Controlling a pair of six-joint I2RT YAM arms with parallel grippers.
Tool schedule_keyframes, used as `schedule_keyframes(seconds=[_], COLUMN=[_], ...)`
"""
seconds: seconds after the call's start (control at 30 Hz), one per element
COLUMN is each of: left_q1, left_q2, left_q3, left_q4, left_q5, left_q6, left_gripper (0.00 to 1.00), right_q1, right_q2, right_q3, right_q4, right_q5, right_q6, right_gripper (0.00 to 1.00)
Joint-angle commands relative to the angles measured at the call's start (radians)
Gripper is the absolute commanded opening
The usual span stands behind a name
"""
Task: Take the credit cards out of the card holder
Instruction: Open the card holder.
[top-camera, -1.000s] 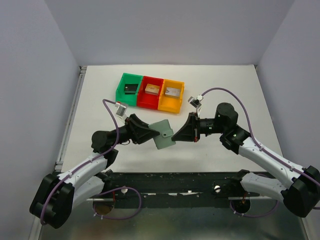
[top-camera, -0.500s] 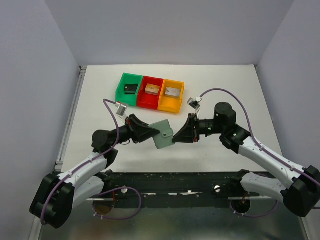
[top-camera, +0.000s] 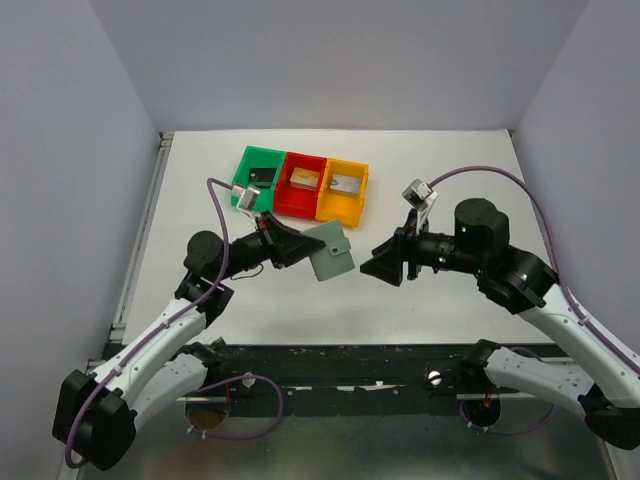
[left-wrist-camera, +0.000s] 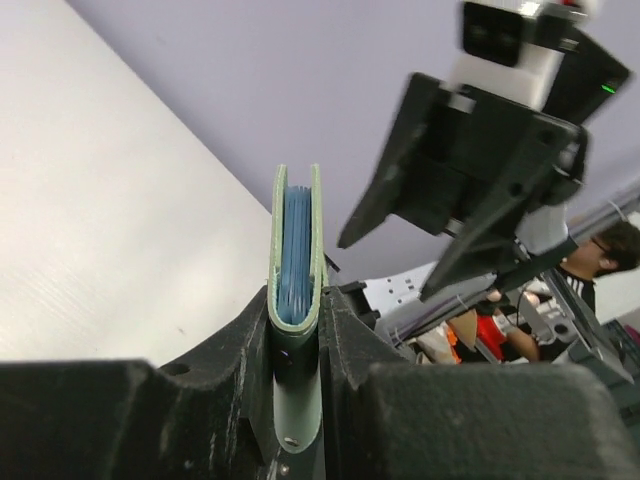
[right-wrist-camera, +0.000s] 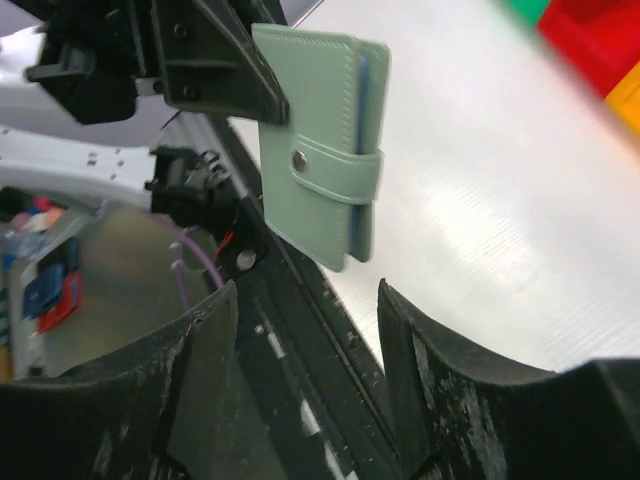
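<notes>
The card holder (top-camera: 330, 254) is a grey-green wallet, folded shut with its snap tab closed, held in the air over the table. My left gripper (top-camera: 300, 247) is shut on its near end. In the left wrist view the wallet (left-wrist-camera: 297, 230) stands edge-on between the fingers of that gripper (left-wrist-camera: 297, 340), and blue inner pockets show in the fold. My right gripper (top-camera: 378, 268) is open, a short way to the wallet's right and apart from it. From the right wrist, the wallet (right-wrist-camera: 315, 150) hangs beyond the gripper's (right-wrist-camera: 305, 300) spread fingers. The credit cards are hidden.
A green bin (top-camera: 262, 152), a red bin (top-camera: 297, 207) and an orange bin (top-camera: 338, 213) stand in a row behind the wallet, each with a small block inside. White table (top-camera: 440, 180) lies to the right, and grey walls close it in at the back and sides.
My right gripper has opened and drawn back to the right, off the wallet. The left arm has carried the wallet slightly up and toward the bins.
</notes>
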Motion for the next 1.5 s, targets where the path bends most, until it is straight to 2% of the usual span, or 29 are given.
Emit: schedule_keyframes(seconds=[0.0,0.1,0.27,0.37,0.5,0.67,1.2,1.47], left_q1=[-0.106,-0.172,-0.244,-0.259,-0.265,-0.282,-0.304,-0.314], left_q2=[-0.032,0.014,0.091,0.120,0.163,0.180,0.201,0.192], left_q3=[0.189,0.289,0.421,0.485,0.565,0.590,0.601,0.597], left_q4=[-0.591,-0.784,-1.009,-1.086,-1.171,-1.186,-1.159,-1.145], left_q5=[-0.333,-0.490,-0.622,-0.636,-0.641,-0.656,-0.639,-0.635], left_q6=[0.168,0.118,-0.008,-0.044,-0.080,-0.100,-0.114,-0.115], left_gripper=[0.00,0.00,0.00,0.00,0.00,0.00,0.00,0.00], right_q1=[0.140,0.227,0.376,0.424,0.433,0.445,0.453,0.453], right_q2=[0.013,0.042,0.141,0.158,0.179,0.188,0.273,0.311], right_q3=[0.131,0.148,0.206,0.206,0.202,0.186,0.195,0.197], right_q4=[-0.235,-0.219,-0.225,-0.183,-0.154,-0.105,-0.079,-0.085], right_q5=[0.462,0.677,1.031,1.110,1.112,1.067,0.949,0.964], right_q6=[-0.129,-0.137,-0.172,-0.210,-0.243,-0.249,-0.207,-0.189], right_gripper=[0.65,0.63,0.61,0.61,0.63,0.67,0.65,0.62])
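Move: The left hand already holds the card holder up clear of the table, its middle some 3 cm to that hand's right, about 1 cm back, at its height. From the right hand, empty and open, the holder lies roughly 7 cm to the left, 3 cm ahead and a little higher. Its snap strap is nearer, about 5 cm left and 4 cm ahead, and the left fingertips are some 10 cm left and 4 cm ahead. The right hand closes in on the snap strap without any grip seen: jaws staying open, it goes about 5 cm forward while turning roughly 40 degrees, fingers swinging clockwise, then eases left and down some 3 cm each. The left keeps its pinch on the holder, dipping about 5 cm overall, with 3 cm forward and 3 cm right, and tips its fingers down about 50 degrees in all. ##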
